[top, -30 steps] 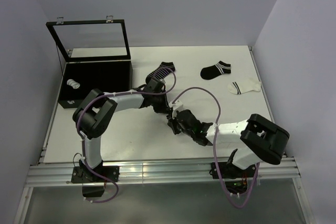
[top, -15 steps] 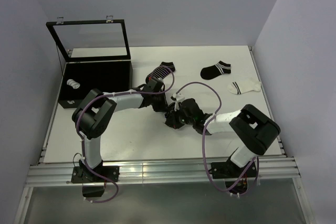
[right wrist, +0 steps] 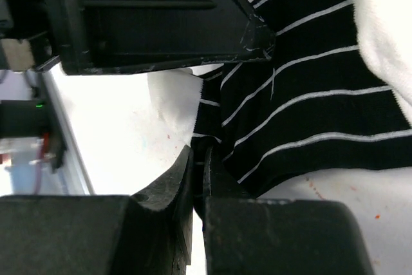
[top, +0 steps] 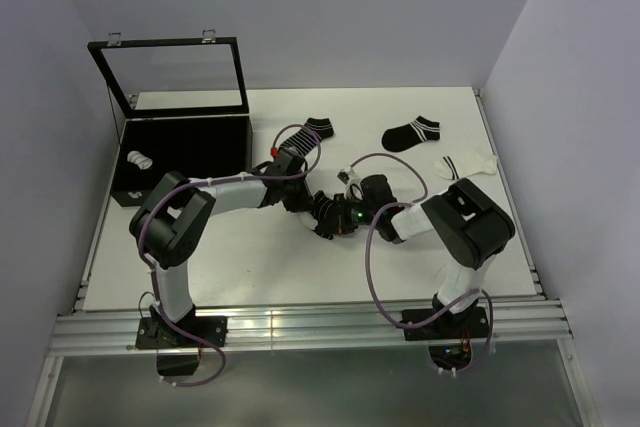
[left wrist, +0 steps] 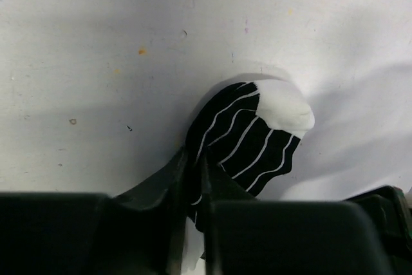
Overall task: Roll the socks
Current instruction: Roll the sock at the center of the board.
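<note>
A black sock with thin white stripes and a white toe (left wrist: 248,140) lies bunched on the white table between my two grippers. In the left wrist view my left gripper (left wrist: 193,169) pinches one edge of it, jaws almost together on the fabric. My right gripper (right wrist: 198,162) grips the opposite edge (right wrist: 302,114), its jaws pressed on the cloth. From above, both grippers (top: 305,203) (top: 332,219) meet at the table's middle and hide most of that sock. Three more socks lie flat farther back: a striped black one (top: 305,135), a black one (top: 412,133) and a white one (top: 465,163).
An open black box (top: 185,132) with a glass lid stands at the back left, with one rolled sock (top: 140,159) inside. The left gripper's black body (right wrist: 161,17) fills the top of the right wrist view, very close to the right fingers.
The right arm has folded in, and its gripper has turned, its body swinging back while its fingers stay beside the left gripper. The left gripper has shifted slightly back; the held sock is bunched shorter between them.
</note>
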Tool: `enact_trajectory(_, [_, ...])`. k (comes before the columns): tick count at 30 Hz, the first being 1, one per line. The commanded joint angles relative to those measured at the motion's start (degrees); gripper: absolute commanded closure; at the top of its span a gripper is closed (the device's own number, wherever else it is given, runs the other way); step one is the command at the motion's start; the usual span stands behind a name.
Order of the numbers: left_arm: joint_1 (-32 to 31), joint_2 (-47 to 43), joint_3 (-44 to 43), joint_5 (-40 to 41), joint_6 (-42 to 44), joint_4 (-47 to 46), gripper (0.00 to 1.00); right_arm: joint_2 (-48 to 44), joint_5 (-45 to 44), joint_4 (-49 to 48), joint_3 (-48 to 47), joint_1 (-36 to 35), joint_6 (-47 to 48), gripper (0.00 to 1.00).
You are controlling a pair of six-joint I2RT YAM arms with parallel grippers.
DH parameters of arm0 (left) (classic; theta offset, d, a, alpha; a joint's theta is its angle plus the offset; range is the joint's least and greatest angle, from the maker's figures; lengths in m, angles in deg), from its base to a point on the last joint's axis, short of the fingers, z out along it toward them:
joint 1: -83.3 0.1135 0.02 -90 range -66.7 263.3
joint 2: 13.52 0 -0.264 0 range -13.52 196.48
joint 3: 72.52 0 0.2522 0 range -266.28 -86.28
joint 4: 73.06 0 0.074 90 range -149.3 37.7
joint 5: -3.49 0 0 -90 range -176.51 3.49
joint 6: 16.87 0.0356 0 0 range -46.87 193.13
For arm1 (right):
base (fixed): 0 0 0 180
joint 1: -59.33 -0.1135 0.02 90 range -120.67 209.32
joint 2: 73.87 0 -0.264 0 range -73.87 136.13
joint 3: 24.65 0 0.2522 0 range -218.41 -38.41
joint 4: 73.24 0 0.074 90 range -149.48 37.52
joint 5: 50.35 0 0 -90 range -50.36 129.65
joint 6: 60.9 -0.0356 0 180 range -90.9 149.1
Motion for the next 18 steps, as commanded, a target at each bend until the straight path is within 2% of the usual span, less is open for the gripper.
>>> enact_trajectory(1, [2.1,-2.0,1.0,8.3,-0.3,-1.0,0.80,5.0,7.9,4.2,0.9,1.8,-2.8,1.00])
enact_trajectory(3, [2.1,-3.3,0.8,8.5,-0.3,-0.9,0.71,5.9,9.1,6.2,-0.6,2.9,-2.3,1.00])
enact_trajectory(4, [2.1,-3.6,0.4,8.6,0.0,-0.6,0.61,6.8,9.4,6.7,-1.0,3.0,-2.2,1.00])
enact_trajectory(6, [2.1,-5.2,0.3,8.8,-0.1,-0.2,0.54,7.4,11.0,6.5,-1.9,3.1,-2.8,1.00])
enact_trajectory(7, [2.1,-5.9,0.5,9.0,-0.3,-0.2,0.46,8.0,11.4,6.1,-2.0,3.2,-3.6,1.00])
enact_trajectory(9, [2.1,-8.3,1.0,9.9,-1.0,0.4,0.39,8.3,11.7,5.7,-2.4,3.7,-4.2,1.00])
enact_trajectory(14, [2.2,-15.3,5.0,13.1,-4.7,2.4,0.36,9.4,12.3,4.1,-2.2,4.5,-6.8,1.00])
enact_trajectory(16, [2.2,-19.7,8.8,13.5,-7.2,1.9,0.29,10.2,12.7,2.8,-2.0,5.0,-8.3,1.00])
enact_trajectory(18, [2.1,-23.4,13.6,11.0,-9.7,0.3,0.27,11.2,12.6,1.6,-1.9,5.3,-9.3,1.00])
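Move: The striped sock being rolled has its middle some 5 cm to the right of the left hand, 3 cm back and 1 cm below; the left fingertips are still at its edge. From the right hand, which pinches it, the middle lies about 3 cm ahead, 3 cm left and 1 cm below. The flat striped sock is roughly 18 cm straight ahead of the left hand, the box about 31 cm left and 13 cm ahead of the left hand. Left hand opens wide and clears the sock, about 7 cm up and 5 left; right keeps pinching, turning. ##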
